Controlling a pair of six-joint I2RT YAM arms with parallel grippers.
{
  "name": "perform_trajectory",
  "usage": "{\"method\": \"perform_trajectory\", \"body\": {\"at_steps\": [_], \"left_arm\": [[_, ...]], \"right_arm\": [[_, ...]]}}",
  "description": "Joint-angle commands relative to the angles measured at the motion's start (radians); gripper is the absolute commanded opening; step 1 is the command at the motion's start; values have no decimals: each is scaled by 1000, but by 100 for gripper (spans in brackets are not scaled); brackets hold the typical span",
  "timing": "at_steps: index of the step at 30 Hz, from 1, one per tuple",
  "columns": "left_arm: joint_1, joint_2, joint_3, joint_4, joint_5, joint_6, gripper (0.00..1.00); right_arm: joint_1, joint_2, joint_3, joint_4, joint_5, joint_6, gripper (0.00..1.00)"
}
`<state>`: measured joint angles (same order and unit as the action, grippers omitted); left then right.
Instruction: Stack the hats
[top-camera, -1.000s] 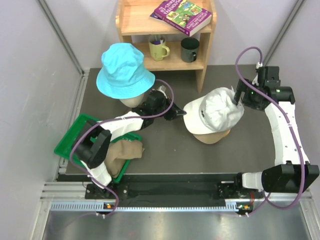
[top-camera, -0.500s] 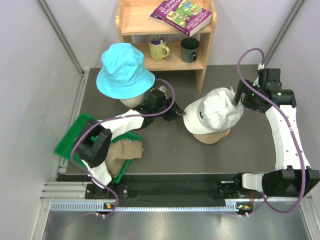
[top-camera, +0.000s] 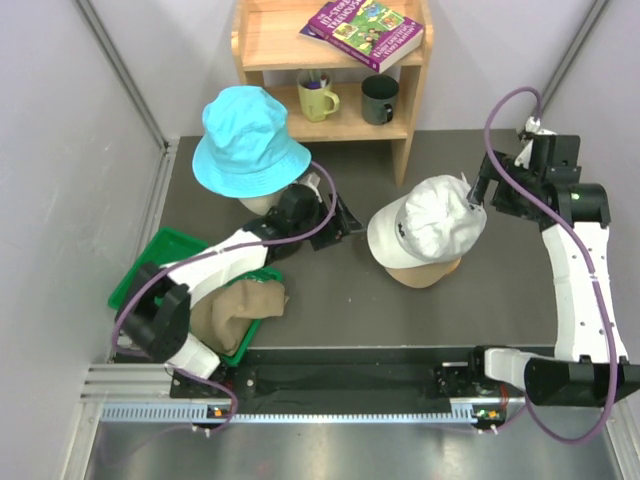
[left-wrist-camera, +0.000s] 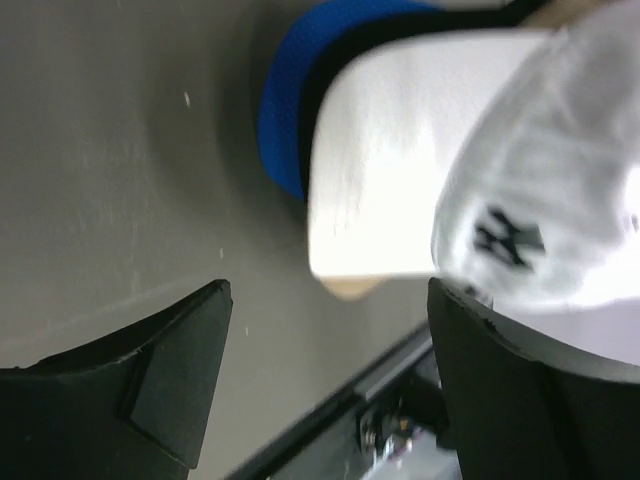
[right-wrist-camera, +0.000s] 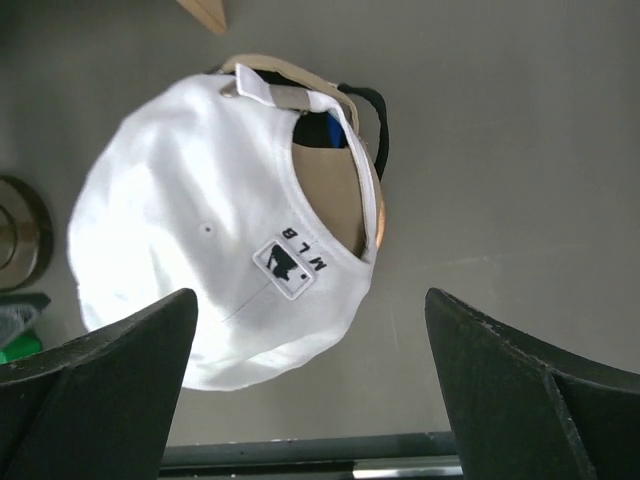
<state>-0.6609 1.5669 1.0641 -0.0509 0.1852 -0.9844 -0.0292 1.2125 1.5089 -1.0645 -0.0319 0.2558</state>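
Observation:
A white cap (top-camera: 425, 225) tops a pile at mid-table, with blue (left-wrist-camera: 285, 120), black and tan edges showing under it. Its back strap and logo face the right wrist view (right-wrist-camera: 200, 250). A cyan bucket hat (top-camera: 248, 140) sits on a cream head at the back left. A tan fabric hat (top-camera: 240, 310) lies at the edge of a green tray (top-camera: 150, 265). My left gripper (top-camera: 345, 215) is open and empty, just left of the white cap's brim (left-wrist-camera: 400, 160). My right gripper (top-camera: 480, 190) is open and empty, just right of the cap's back.
A wooden shelf (top-camera: 405, 130) stands at the back with a book (top-camera: 365, 30), a green mug (top-camera: 318, 98) and a dark mug (top-camera: 380, 98). Grey walls close in both sides. A black rail (top-camera: 330, 375) runs along the near table edge.
My right gripper has lifted off the back of the white cap and moved slightly right. My left gripper has drawn back a little to the left, away from the brim.

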Motion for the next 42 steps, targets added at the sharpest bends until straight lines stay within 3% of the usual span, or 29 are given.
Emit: {"method": "perform_trajectory", "body": {"at_steps": [1, 5, 9, 15, 19, 23, 27, 33, 39, 42], "left_arm": [[-29, -184, -58, -90, -24, 125, 84], [-43, -304, -105, -278, 39, 271, 85], [-98, -418, -98, -632, -67, 398, 84], [-115, -559, -93, -912, -255, 444, 83], [-114, -573, 17, -1150, -429, 438, 83], [-114, -573, 69, -1262, -548, 429, 83], [-114, -568, 69, -1331, -680, 395, 83], [-114, -547, 36, -1317, -684, 377, 81], [-114, -535, -44, -1250, -564, 365, 69], [-114, -532, -93, -1230, -515, 339, 53]], "right_arm": [[-5, -59, 70, 43, -3, -21, 96], [-5, -90, 63, 87, -2, -23, 96], [-5, -94, 39, 109, -31, -12, 96], [-5, -116, -41, 175, -72, 20, 95], [-5, -126, -72, 193, -85, 26, 95], [-5, -137, -104, 204, -88, 31, 95], [-5, -149, -127, 212, -94, 37, 95], [-5, -159, -133, 202, -91, 36, 95], [-5, -153, -112, 184, -83, 28, 95], [-5, -153, -102, 175, -79, 26, 95]]}}
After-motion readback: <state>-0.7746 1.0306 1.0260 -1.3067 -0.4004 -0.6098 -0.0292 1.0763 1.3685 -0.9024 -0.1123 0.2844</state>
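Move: The tan hat, lying half over the near-right end of the green tray, is about 26 cm to the left hand's left, some 14 cm back and 14 cm below. The tray's middle lies 37 cm left, 9 cm back and 15 cm down. The round foot of the turquoise hat's stand is about 16 cm left and 3 cm ahead, and the just-released white hat 18 cm right and level with it. From the right hand the tan hat lies some 54 cm left, 12 cm back. The tan hat is what the left hand heads for: empty, it leaves the white hat, going back and left, then almost purely left, some 25 cm left and 17 cm back in all. It rolls about 60 degrees so its fingers swing from rightward to steeply down over the hat, narrowing and starting to sink at the end. The open right hand bobs up about 4 cm beside the white hat and settles back most of the way. ##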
